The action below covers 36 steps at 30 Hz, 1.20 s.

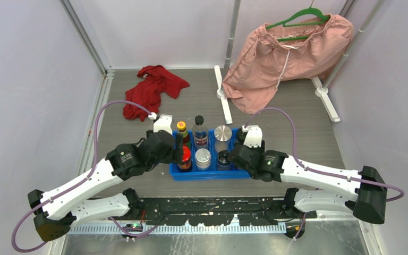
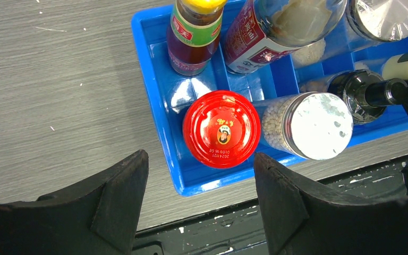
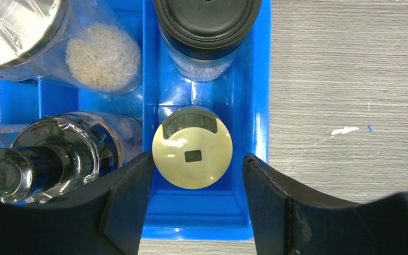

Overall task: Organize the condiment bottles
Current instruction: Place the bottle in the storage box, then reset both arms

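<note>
The condiment bottles stand in a blue tray (image 1: 208, 173). Its left end holds a yellow-capped bottle (image 2: 194, 32) and a red-capped jar (image 2: 221, 129). Beside them are a clear red-labelled bottle (image 2: 276, 32), a silver-lidded jar (image 2: 319, 125) and a dark bottle (image 2: 364, 93). My left gripper (image 2: 199, 175) is open above the tray's front left corner, just short of the red cap. My right gripper (image 3: 197, 164) is open, with its fingers either side of a beige-capped bottle (image 3: 192, 154) in the front right compartment. A black-capped jar (image 3: 207, 21) stands behind it.
A red cloth (image 1: 154, 87) lies at the back left. A pink garment (image 1: 289, 53) hangs on a green hanger from a white rack whose feet (image 1: 223, 98) rest on the table. A black strip (image 1: 212, 210) runs along the near edge. Walls close both sides.
</note>
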Each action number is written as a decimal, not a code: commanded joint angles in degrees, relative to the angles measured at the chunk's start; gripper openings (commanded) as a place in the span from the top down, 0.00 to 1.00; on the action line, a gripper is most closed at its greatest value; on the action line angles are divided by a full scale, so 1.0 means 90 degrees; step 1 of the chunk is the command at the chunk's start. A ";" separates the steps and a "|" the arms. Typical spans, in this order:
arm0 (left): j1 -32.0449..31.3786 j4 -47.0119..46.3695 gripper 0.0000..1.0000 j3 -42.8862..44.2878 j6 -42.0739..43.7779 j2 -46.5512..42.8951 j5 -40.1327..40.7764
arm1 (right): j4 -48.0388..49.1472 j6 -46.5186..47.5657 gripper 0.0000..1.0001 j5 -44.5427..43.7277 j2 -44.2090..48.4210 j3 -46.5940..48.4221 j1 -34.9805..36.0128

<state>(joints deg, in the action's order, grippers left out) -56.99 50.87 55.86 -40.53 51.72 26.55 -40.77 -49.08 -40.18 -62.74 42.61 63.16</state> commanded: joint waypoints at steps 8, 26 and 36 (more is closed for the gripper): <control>-0.0024 0.0057 0.27 0.0249 0.0005 -0.0174 0.0258 | -0.0694 0.0122 0.32 -0.0510 0.0617 0.0977 0.0097; -0.0018 0.1141 0.22 0.0730 -0.0151 -0.1204 0.0378 | -0.1998 -0.0111 0.29 -0.0362 0.1927 0.1708 0.0107; -0.0025 0.1357 0.26 0.0413 -0.0320 -0.2221 -0.0101 | -0.2602 -0.0308 0.29 0.0061 0.2567 0.1715 0.0103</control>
<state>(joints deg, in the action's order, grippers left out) -56.99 62.43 60.36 -42.17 33.95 27.22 -61.43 -50.11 -40.29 -41.45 56.42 63.81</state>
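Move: The yellow-lid bottle already stands in the box's front right compartment between the right gripper's open fingers, its middle about 1 cm ahead and 4 cm below. The black-lid jar is roughly 9 cm ahead of that hand, the black grinder some 8 cm to its left and level. The left gripper hovers over the red-lid jar, 1 cm ahead, 1 cm right and 13 cm down; the yellow-lid bottle is about 24 cm to its right, 1 cm ahead and 14 cm lower. Lift the right gripper, fingers still open, about 12 cm straight up off the yellow-lid bottle; in the later half also swing it some 5 cm right and a little back, clear of the box, rolling its left side up. Raise the left gripper too, still open, then veer left and back away from the red-lid jar, about 9 cm in all. ##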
